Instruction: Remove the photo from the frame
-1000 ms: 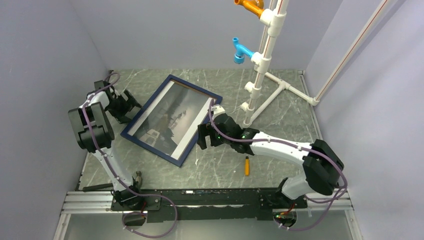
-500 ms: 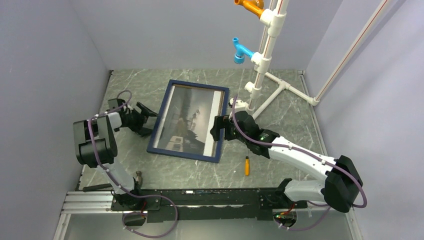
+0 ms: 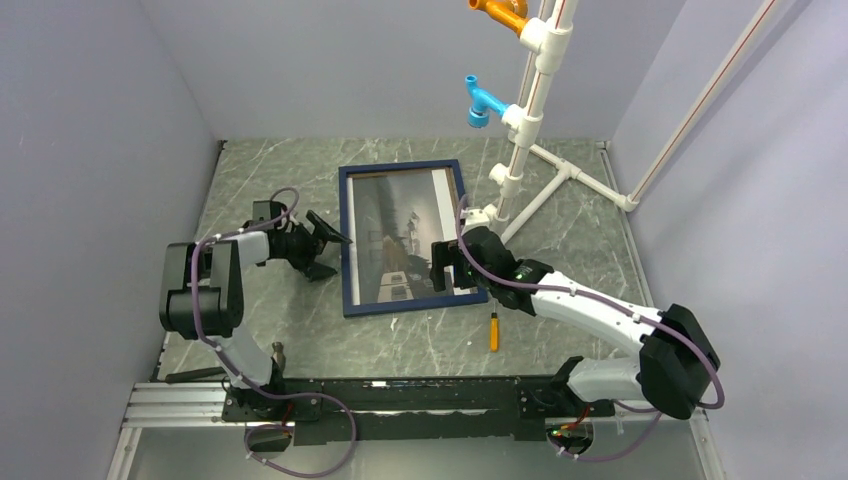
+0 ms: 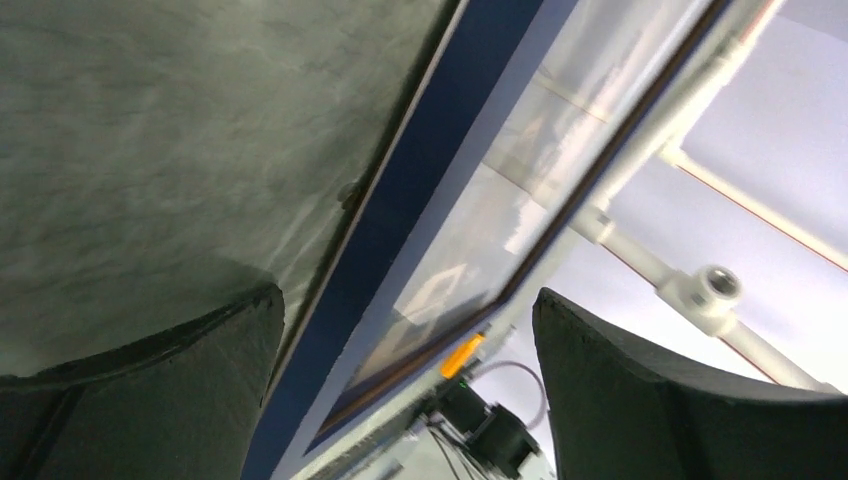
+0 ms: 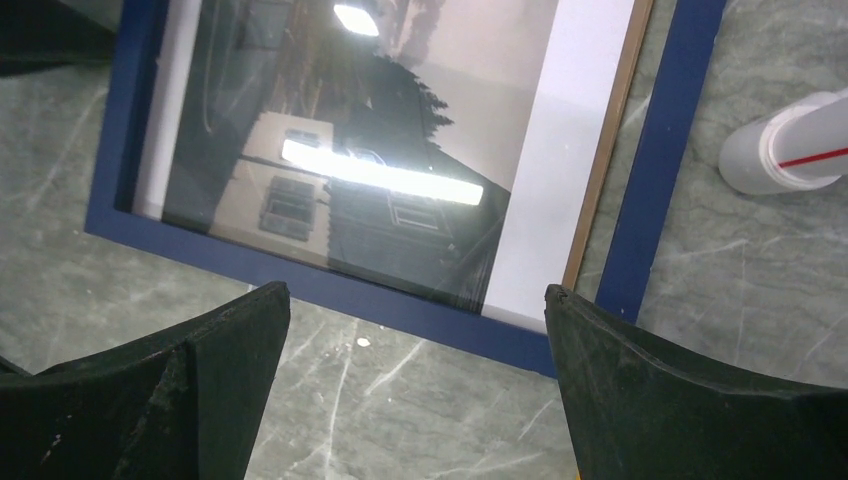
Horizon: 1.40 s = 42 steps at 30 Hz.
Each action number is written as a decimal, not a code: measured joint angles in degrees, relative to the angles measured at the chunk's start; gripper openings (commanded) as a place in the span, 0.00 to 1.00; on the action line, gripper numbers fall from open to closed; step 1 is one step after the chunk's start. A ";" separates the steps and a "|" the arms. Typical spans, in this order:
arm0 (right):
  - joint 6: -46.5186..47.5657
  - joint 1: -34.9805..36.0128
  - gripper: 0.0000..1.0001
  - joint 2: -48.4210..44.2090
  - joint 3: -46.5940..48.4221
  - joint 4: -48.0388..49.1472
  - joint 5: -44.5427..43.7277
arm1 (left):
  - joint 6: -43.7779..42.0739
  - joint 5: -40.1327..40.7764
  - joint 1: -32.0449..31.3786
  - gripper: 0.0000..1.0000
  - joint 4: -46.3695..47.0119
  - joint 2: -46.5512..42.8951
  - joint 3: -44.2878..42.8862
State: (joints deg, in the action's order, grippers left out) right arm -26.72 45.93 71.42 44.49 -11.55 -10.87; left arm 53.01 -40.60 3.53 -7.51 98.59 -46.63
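The navy blue frame (image 3: 347, 245) lies flat mid-table, its long sides running away from me. Inside it the photo (image 3: 405, 235) shows a dark scene with white strips. My left gripper (image 3: 330, 250) stands open low at the frame's left rail. In the left wrist view that frame rail (image 4: 400, 240) runs between the two fingers (image 4: 150, 390), beside the photo (image 4: 520, 170); I cannot tell if they touch it. My right gripper (image 3: 441, 268) hovers open over the right side. Its wrist view shows the photo (image 5: 370, 130), a thin brown board edge and the frame's rail (image 5: 660, 150), nothing gripped.
A white pipe stand (image 3: 520, 130) with blue (image 3: 483, 100) and orange (image 3: 497, 12) fittings rises just right of the frame; its foot (image 5: 790, 155) is close to the right rail. A small orange-handled tool (image 3: 493, 331) lies near the right arm. Grey walls enclose three sides.
The frame has swung from a diagonal lie to nearly square with the table. The left gripper followed its left rail toward the centre; the right gripper stayed at its right side. Both stayed open.
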 measured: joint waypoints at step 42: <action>1.53 -4.61 0.24 13.90 -6.10 2.82 -12.94 | -16.83 25.42 -16.11 0.98 -33.77 -56.46 4.11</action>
State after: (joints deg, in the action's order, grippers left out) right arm -25.19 41.32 85.32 38.39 -8.73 -23.81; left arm 36.18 -15.18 -12.58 -41.28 42.13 -42.52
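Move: The place to grip, the frame's right side just above its near-right corner, lies about 8 cm right and 10 cm below the right gripper, some 2 cm ahead. From that gripper, the photo's middle is roughly 14 cm ahead and 9 cm left, the pipe stand's foot 11 cm ahead and 13 cm right, the screwdriver 9 cm back and 12 cm right, all about as low. From the left gripper, the gripping place is some 33 cm right, 8 cm back and slightly below. Bring the open right gripper down about 10 cm and right 8 cm onto the frame's right side near its near corner, rolling its left side down some 20 degrees, and close the fingers until they pinch the strip. Draw the left gripper, still open, back about 13 cm and up 12 cm from the frame's left edge, turning its fingers more forward. ##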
